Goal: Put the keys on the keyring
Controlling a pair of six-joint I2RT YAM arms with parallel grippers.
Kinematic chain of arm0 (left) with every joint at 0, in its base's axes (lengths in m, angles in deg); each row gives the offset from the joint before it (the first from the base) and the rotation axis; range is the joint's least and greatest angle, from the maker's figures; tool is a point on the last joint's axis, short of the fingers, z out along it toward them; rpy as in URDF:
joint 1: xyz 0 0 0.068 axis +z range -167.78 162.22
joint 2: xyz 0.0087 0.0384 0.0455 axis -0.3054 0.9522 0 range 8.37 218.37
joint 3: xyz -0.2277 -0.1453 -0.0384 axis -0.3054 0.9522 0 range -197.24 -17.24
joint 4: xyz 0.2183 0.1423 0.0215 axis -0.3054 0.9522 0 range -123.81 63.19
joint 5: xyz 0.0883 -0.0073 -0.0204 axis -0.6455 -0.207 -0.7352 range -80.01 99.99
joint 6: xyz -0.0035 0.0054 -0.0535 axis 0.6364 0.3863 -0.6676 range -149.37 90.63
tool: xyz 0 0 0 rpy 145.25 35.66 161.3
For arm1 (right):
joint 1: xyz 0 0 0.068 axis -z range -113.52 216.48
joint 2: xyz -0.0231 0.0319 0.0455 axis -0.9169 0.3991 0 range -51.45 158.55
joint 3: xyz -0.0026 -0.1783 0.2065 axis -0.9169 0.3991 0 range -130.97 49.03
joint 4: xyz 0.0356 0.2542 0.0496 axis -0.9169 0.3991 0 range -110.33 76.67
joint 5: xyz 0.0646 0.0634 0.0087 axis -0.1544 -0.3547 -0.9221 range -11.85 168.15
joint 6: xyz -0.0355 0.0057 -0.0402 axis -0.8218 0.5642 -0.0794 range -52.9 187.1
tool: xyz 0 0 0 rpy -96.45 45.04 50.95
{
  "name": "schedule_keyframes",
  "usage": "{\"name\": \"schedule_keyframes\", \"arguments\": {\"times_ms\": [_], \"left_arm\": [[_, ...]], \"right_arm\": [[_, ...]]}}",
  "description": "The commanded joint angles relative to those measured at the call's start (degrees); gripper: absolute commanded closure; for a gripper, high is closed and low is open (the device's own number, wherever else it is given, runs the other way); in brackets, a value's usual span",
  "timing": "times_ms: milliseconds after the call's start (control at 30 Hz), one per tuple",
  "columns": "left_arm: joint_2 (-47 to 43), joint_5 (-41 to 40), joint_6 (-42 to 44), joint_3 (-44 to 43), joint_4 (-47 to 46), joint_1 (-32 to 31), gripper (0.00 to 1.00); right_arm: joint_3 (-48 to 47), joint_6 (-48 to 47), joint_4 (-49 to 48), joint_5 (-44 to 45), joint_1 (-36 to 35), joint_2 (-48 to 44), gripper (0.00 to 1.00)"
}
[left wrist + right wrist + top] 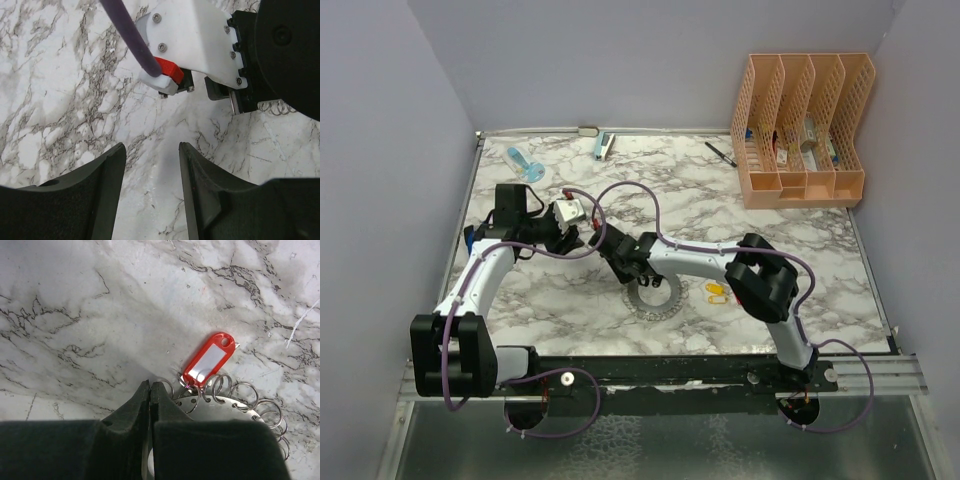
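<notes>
The keyring (240, 405), a grey metal disc with holes and wire loops round its rim, lies on the marble under my right gripper (150, 385). That gripper is shut, its tips at the ring's far-left edge, with nothing seen between them. A red-tagged key (209, 360) lies with its lower end among the rim loops; I cannot tell if it is linked. In the top view, yellow keys (717, 291) lie just right of the keyring (655, 303). My left gripper (152, 146) hangs open over bare marble, close to the right gripper (617, 257).
An orange file rack (803, 130) stands at the back right, a black pen (721, 153) beside it. A blue object (525, 164) and a small stapler-like item (604, 146) lie along the back edge. Purple cables loop over both arms.
</notes>
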Motion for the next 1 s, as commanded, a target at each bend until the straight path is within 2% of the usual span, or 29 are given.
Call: {"name": "schedule_keyframes", "arguments": {"times_ms": [0,167,333,467,600,700,900,967], "left_arm": [[0.15,6.29,1.5,-4.5,4.27,0.34,0.51],[0.78,13.1,4.11,-9.79,10.23,0.25,0.5],[1.33,20.61,14.14,-13.18,19.57,-0.16,0.47],[1.38,24.81,20.72,-12.64,24.26,-0.95,0.43],[1.56,29.34,23.61,-11.33,25.89,-2.51,0.38],[1.92,32.1,29.71,-11.56,30.79,-3.61,0.35],[3.21,36.34,42.89,-10.68,41.7,-6.61,0.26],[4.18,35.79,43.19,-10.36,41.76,-8.47,0.26]], "right_arm": [[4.73,-1.11,-4.14,-1.78,-0.41,-5.95,0.99],[12.21,-3.61,-11.79,-5.2,-0.37,-17.06,0.99],[19.6,-4.8,-16.79,-10.41,0.19,-26.77,0.99],[25.2,-5.41,-20.45,-16.99,1.61,-33.06,0.99],[29.52,-6.67,-23.83,-25.24,2.64,-36.63,0.99],[31.8,-7.17,-26.43,-30.31,2.88,-39.22,0.99],[32.54,-7.92,-26.72,-32.56,2.98,-42.87,0.99],[31.86,-8.06,-25.8,-33.05,2.97,-43.54,0.99]]}}
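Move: The right fingertips are already shut on the left edge of the keyring, the grey disc with small wire rings, whose middle lies about 5 cm to their right and 2 cm back. Its red tag lies roughly 4 cm ahead and 4 cm right, the yellow keys some 20 cm right and 2 cm back. The open left gripper waits about 5 cm ahead, 13 cm left and 13 cm above; from it the keyring's middle is about 18 cm right, 7 cm back and 14 cm below. Keep the right fingers shut on the keyring's edge and lift it off the table by about 12 cm, then draw back, swinging the fingers round to point more left, towards the left gripper. Raise the left gripper too, then bring it back and to the right, closer to the held edge, turning it some 35 degrees clockwise and opening its fingers wider without touching the keyring. ##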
